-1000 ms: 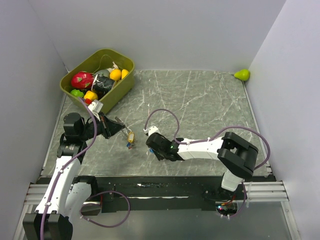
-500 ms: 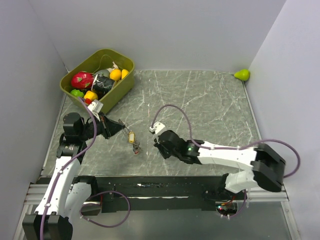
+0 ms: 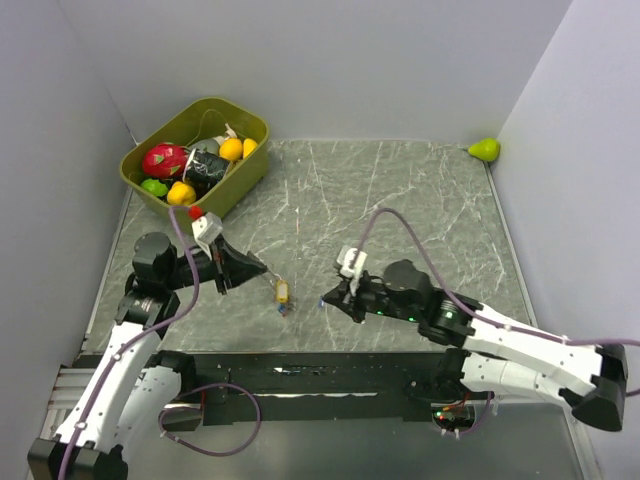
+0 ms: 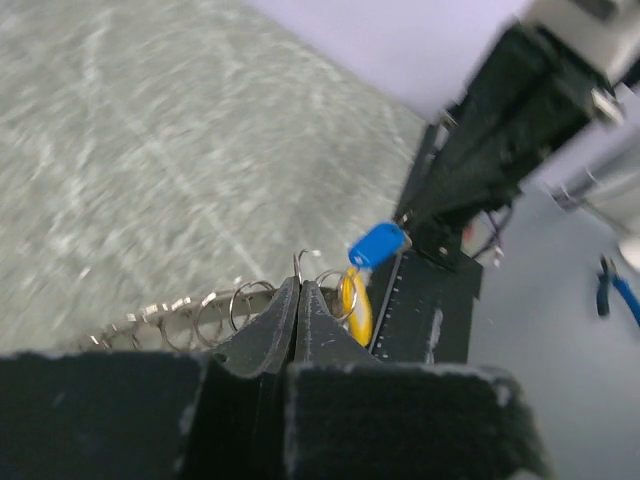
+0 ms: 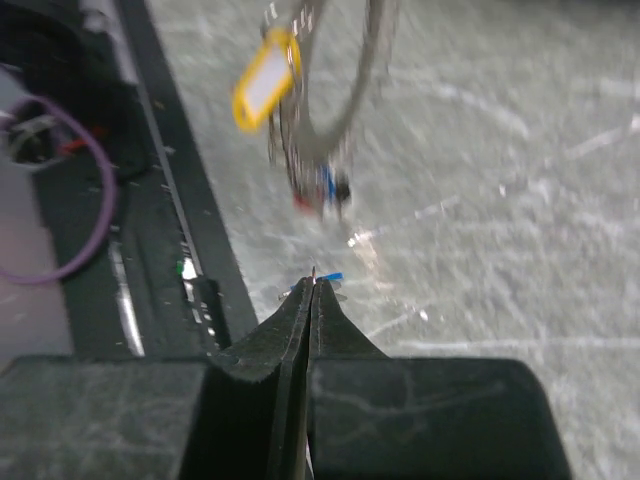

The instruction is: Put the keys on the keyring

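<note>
My left gripper (image 3: pixel 262 268) is shut on the keyring (image 4: pixel 180 322), a silvery chain-like loop held well above the table. A blue tag (image 4: pixel 377 243) and a yellow tag (image 4: pixel 355 305) hang from it beside the shut jaws (image 4: pixel 297 288). From above, these keys (image 3: pixel 283 295) dangle right of the left fingertips. My right gripper (image 3: pixel 325 300) is shut on a tiny key with a blue end (image 5: pixel 330 277), a short way right of the hanging keys. In the right wrist view the keyring (image 5: pixel 350 100), a yellow tag (image 5: pixel 265 85) and blurred red and blue keys (image 5: pixel 320 190) hang ahead of my right gripper (image 5: pixel 313 285).
An olive bin (image 3: pixel 245 178) of fruit toys stands at the back left. A green pear (image 3: pixel 485 150) lies in the back right corner. Grey walls close in both sides. A black rail (image 3: pixel 300 372) runs along the table's front edge.
My left gripper has carried the keyring and hanging keys to the right and nearer. My right arm has swung to the right, its gripper staying shut close to the keys.
</note>
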Robot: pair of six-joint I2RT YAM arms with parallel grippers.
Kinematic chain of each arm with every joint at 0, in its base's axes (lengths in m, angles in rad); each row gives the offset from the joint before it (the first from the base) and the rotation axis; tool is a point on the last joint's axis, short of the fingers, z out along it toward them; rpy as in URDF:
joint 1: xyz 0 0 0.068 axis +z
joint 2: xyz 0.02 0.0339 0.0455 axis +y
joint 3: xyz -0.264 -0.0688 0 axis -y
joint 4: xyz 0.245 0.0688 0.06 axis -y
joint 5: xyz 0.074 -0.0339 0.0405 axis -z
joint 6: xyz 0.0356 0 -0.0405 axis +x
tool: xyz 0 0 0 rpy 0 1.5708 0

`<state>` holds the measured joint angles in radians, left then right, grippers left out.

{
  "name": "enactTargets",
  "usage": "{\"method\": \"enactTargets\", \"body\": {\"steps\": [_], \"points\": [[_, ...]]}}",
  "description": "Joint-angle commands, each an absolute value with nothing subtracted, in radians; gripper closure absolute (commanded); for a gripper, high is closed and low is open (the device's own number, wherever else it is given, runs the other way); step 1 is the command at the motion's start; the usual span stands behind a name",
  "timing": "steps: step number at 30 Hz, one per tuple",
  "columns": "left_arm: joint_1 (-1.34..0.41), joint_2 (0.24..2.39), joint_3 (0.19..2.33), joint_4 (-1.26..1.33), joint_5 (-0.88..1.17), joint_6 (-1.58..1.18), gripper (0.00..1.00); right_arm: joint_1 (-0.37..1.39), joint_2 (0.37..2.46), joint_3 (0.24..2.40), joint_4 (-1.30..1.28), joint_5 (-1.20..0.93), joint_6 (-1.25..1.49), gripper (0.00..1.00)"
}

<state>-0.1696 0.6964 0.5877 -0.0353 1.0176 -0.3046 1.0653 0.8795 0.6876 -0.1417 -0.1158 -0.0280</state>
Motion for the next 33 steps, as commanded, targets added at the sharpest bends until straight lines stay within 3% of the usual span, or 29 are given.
{"method": "enactTargets", "body": {"steps": [1, 16, 33], "points": [[-0.260, 0.621, 0.569, 0.120, 1.124, -0.264, 0.99, 1.034, 0.755, 0.670, -0.083, -0.308, -0.087, 1.00], [-0.518, 0.597, 0.541, 0.026, 1.002, -0.097, 0.99, 0.953, 0.807, 0.764, -0.164, -0.500, -0.163, 1.00], [-0.545, 0.612, 0.565, -0.049, 0.856, -0.078, 0.99, 0.953, 1.005, 0.862, -0.061, -0.644, -0.104, 1.00]]}}
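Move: Both hands are already loaded. The blue key in the right fingertips lies about 5 cm back, 12 to the right and 6 below the left hand. From the right hand, the middle of the hanging keyring is some 2 cm ahead, 10 to the left and 2 above. The yellow tag on it hangs about 4 cm back, 4 right and 4 below the left hand; the dark and red tags hang 2 cm farther back and 3 lower than the yellow tag. Bring the left gripper, still pinching the keyring, about 8 cm back and 4 right towards the right gripper, swinging it some 20 degrees clockwise, then ease slightly forward again while sinking about 3 cm. Meanwhile lift the blue key in the right hand a few centimetres, drawing it back, then carry it left to the ring, turning steadily counter-clockwise. Keep both grippers shut. ##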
